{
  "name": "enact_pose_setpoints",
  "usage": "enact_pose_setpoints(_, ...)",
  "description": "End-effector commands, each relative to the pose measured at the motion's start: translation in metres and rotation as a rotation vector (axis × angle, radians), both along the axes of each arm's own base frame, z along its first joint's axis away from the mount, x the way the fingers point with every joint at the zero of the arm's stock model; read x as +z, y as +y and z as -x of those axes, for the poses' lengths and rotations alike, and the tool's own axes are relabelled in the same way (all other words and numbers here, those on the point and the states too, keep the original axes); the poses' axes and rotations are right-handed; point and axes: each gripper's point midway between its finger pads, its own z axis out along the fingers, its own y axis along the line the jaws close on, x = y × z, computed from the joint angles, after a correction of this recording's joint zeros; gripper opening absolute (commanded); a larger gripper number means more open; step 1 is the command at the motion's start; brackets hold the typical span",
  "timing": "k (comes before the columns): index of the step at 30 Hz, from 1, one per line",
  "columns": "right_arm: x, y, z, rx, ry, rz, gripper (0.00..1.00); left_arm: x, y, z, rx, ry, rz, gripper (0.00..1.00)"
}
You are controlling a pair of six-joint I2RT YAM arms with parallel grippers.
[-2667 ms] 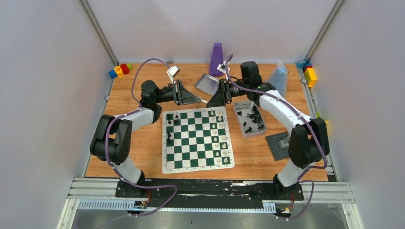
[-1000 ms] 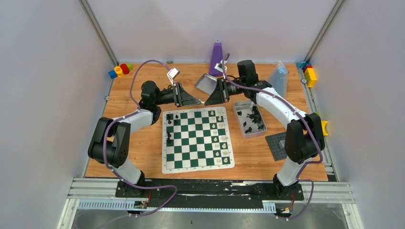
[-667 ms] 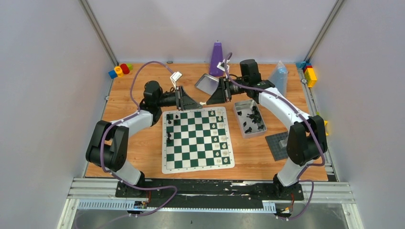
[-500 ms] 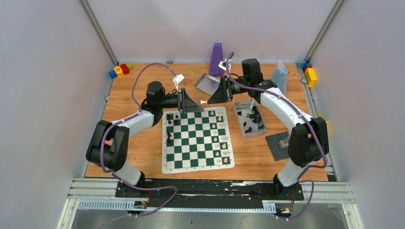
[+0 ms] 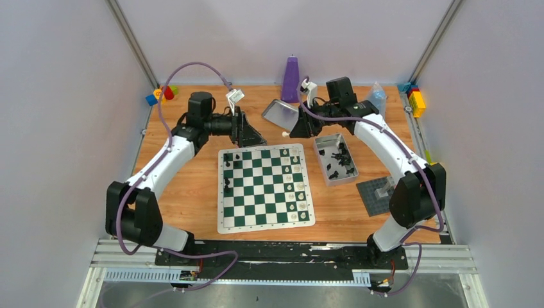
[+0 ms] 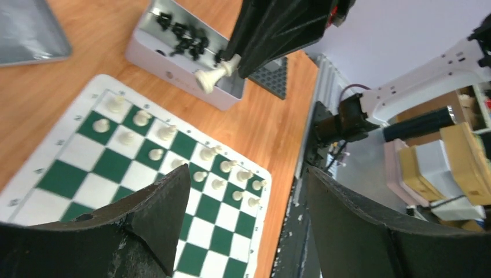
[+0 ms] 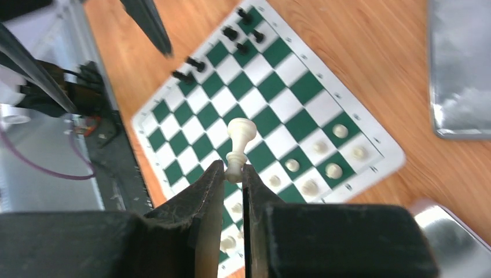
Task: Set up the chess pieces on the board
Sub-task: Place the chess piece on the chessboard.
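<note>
The green-and-white board [image 5: 266, 226] lies mid-table. White chess pieces [image 5: 294, 186] fill its right columns, and a few black ones [image 5: 229, 159] stand at its left. My right gripper [image 7: 233, 169] is shut on the head of a white chess piece [image 7: 238, 145], held in the air above the board's far edge [image 5: 285, 134]. The left wrist view also shows that piece [image 6: 215, 73] pinched in the right arm's fingers. My left gripper [image 6: 246, 171] is open and empty. It hovers over the far edge of the board [image 5: 258, 139], apart from the held piece.
A metal tin [image 5: 335, 159] with loose black pieces sits right of the board. Behind it are a silver tray [image 5: 280, 113] and a purple cone [image 5: 292, 78]. A grey studded baseplate [image 5: 377, 192] lies at the right. Toy blocks [image 5: 160, 95] sit in the far corners.
The two grippers met at the white piece. The left one has opened wide. The right one keeps the piece and has shifted slightly right.
</note>
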Motion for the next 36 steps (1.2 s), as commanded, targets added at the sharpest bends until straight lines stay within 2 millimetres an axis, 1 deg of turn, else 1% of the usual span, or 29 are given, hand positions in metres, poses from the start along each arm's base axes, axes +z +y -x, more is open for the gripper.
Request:
enact_pose_setpoints(1, -0.019, -0.029, -0.01, -0.059, -0.071, 0.238, 0.06, -0.015, 0.041, -0.013, 0.083, -0.043, -0.204, 0.81)
enact_pose_setpoints(2, -0.025, -0.032, -0.01, -0.062, -0.061, 0.272, 0.07, -0.008, 0.051, -0.024, 0.119, -0.054, -0.211, 0.82)
enact_pose_setpoints(3, -0.031, -0.035, -0.01, -0.064, -0.057, 0.304, 0.07, -0.012, 0.059, -0.027, 0.14, -0.024, -0.229, 0.83)
enact_pose_setpoints(4, -0.036, -0.037, -0.009, -0.068, -0.057, 0.341, 0.07, -0.008, 0.071, -0.037, 0.186, -0.018, -0.233, 0.83)
enact_pose_setpoints(5, -0.042, -0.039, -0.009, -0.066, -0.06, 0.38, 0.07, -0.013, 0.079, -0.041, 0.219, 0.011, -0.253, 0.85)
enact_pose_setpoints(6, -0.046, -0.04, -0.007, -0.06, -0.063, 0.418, 0.07, -0.012, 0.093, -0.05, 0.271, 0.024, -0.262, 0.86)
enact_pose_setpoints(7, -0.052, -0.04, -0.006, -0.055, -0.075, 0.46, 0.07, -0.015, 0.102, -0.056, 0.312, 0.042, -0.286, 0.87)
enact_pose_setpoints(8, -0.056, -0.04, -0.004, -0.045, -0.076, 0.49, 0.08, -0.018, 0.116, -0.063, 0.359, 0.058, -0.3, 0.88)
enact_pose_setpoints(9, -0.061, -0.039, -0.003, -0.039, -0.078, 0.519, 0.07, -0.017, 0.126, -0.066, 0.387, 0.069, -0.304, 0.89)
enact_pose_setpoints(10, -0.067, -0.038, -0.001, -0.025, -0.072, 0.543, 0.07, -0.019, 0.14, -0.071, 0.429, 0.082, -0.31, 0.89)
enact_pose_setpoints(11, -0.071, -0.037, 0.0, -0.013, -0.066, 0.562, 0.07, -0.018, 0.145, -0.073, 0.446, 0.089, -0.314, 0.9)
enact_pose_setpoints(12, -0.076, -0.036, 0.002, -0.001, -0.054, 0.587, 0.07, -0.019, 0.155, -0.076, 0.48, 0.095, -0.324, 0.91)
enact_pose_setpoints(13, -0.084, -0.035, 0.004, 0.014, -0.034, 0.615, 0.07, -0.02, 0.16, -0.076, 0.493, 0.101, -0.331, 0.92)
enact_pose_setpoints(14, -0.089, -0.035, 0.006, 0.027, -0.021, 0.64, 0.07, -0.021, 0.168, -0.078, 0.52, 0.101, -0.344, 0.94)
enact_pose_setpoints(16, -0.099, -0.033, 0.01, 0.052, 0.002, 0.679, 0.07, -0.022, 0.176, -0.078, 0.546, 0.102, -0.364, 0.96)
enact_pose_setpoints(19, -0.11, -0.029, 0.016, 0.094, 0.017, 0.716, 0.07, -0.024, 0.182, -0.077, 0.565, 0.096, -0.379, 0.99)
enact_pose_setpoints(25, -0.126, -0.026, 0.028, 0.164, 0.048, 0.793, 0.06, -0.021, 0.181, -0.075, 0.568, 0.078, -0.373, 1.0)
enact_pose_setpoints(36, -0.149, -0.028, 0.033, 0.221, 0.108, 0.882, 0.06, -0.02, 0.181, -0.074, 0.569, 0.078, -0.365, 1.0)
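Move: The right hand holds a white chess piece. Its empty edge square, fourth from the far corner of the white side, lies about 6 cm back, 3 cm right and 22 cm below. White pieces stand some 3 cm beyond and 3 cm nearer along that edge, and the box is about 15 cm to the hand's right, level with it. From the left hand, the square is about 3 cm back, 12 cm right and 23 cm below. Keeping its pinch on the white piece, the right hand sinks some 14 cm from above the board's far edge towards the gap in the white edge row, edging a little to its right and then back, while the fingers swing from pointing left to almost straight down, so the piece's round base faces the board. The left hand, already empty, opens the rest of the way and clears off about 18 cm to the left and some 8 cm forward, sinking slightly and turning counter-clockwise. ##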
